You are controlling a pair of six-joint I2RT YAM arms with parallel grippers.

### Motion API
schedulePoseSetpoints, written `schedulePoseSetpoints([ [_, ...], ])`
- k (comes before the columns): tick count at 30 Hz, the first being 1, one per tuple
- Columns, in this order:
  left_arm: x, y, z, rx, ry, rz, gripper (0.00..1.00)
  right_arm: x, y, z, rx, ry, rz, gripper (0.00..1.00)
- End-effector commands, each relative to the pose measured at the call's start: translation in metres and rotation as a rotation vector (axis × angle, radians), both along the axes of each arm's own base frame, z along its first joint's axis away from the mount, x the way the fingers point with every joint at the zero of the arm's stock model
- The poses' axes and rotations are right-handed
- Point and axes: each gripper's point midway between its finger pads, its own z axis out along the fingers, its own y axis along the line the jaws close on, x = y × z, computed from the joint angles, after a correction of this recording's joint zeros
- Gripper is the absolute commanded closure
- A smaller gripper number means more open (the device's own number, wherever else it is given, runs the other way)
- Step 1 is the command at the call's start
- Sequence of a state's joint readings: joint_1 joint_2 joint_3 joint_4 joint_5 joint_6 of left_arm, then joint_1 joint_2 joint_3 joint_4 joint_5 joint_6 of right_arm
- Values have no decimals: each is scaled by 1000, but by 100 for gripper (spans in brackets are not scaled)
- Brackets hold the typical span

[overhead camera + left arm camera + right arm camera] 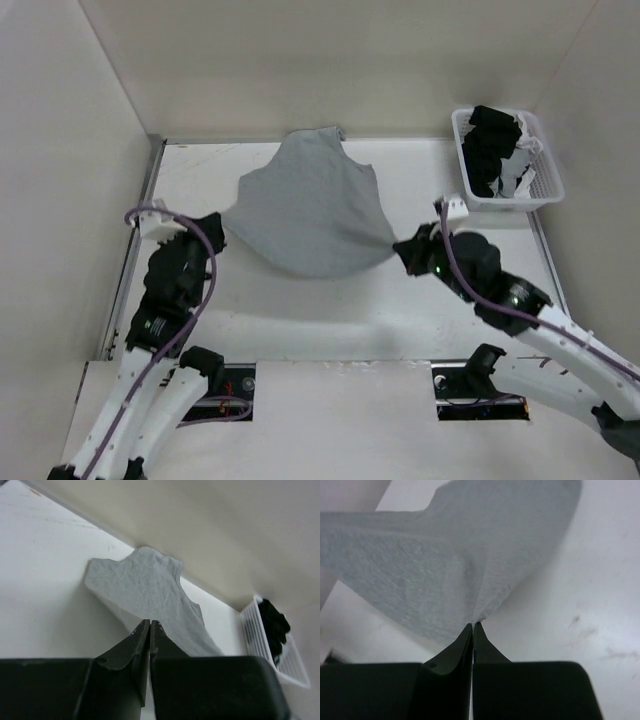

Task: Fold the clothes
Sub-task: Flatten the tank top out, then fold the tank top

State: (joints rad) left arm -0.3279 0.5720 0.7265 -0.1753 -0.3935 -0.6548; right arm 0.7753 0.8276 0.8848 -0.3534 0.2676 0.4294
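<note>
The clothes [310, 210], a heather-grey tank top, hang stretched between my two grippers above the white table, with the strap end reaching the back wall. My left gripper [222, 230] is shut on the lower left corner. In the left wrist view the fabric [145, 585] runs from the closed fingertips [150, 622] away toward the wall. My right gripper [396, 243] is shut on the lower right corner. The right wrist view shows the cloth [420, 565] gathered into a point right at the gripper [474, 624], and it fans out from there.
A white plastic basket [545, 190] stands at the back right corner, holding black garments [490, 150] and white cloth pieces; it also shows in the left wrist view as the basket [295, 672]. Beige walls close in the table [330, 310] on three sides.
</note>
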Motion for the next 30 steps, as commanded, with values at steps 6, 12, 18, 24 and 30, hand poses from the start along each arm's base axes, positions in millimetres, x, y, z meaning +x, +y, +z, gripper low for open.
schedulePoseSetpoints([
  [6, -95, 27, -63, -33, 148, 0, 98, -96, -7, -60, 145, 177, 83, 100],
  [12, -121, 36, -75, -111, 217, 24, 98, -146, -7, -123, 116, 389, 131, 100],
  [18, -81, 18, -76, -65, 235, 2, 98, -123, -7, -119, 79, 337, 37, 100],
  [24, 7, 8, -46, -41, 158, 87, 98, -38, -4, -68, 86, 184, -72, 100],
  [30, 99, 12, -18, -33, 116, 151, 98, 63, -29, -41, 126, 143, -177, 100],
])
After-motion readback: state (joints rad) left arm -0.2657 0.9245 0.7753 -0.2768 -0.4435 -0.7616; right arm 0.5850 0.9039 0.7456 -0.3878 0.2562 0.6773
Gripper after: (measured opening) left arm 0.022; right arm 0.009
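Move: Each hand holds one hem corner of the tank top, roughly 18 cm above the table. From the left hand, the middle of the tank top's body lies about 22 cm to the right and 8 cm ahead, its shoulder end about 23 cm ahead and 22 cm to the right. From the right hand, that middle is about 19 cm to the left and 12 cm ahead, the shoulder end some 26 cm ahead and 19 cm left. The laundry basket stands about 26 cm to the right hand's right, 21 cm farther out. Still pinching the hem corners, both hands draw the tank top back towards the robot while sinking, the left about 11 cm back, the right about 15 cm. They then swing forward again to just beyond where they began, ending some 10 cm lower, the right also drifting outward. Both wrists tip down about 20 degrees; the right finally turns clockwise. ##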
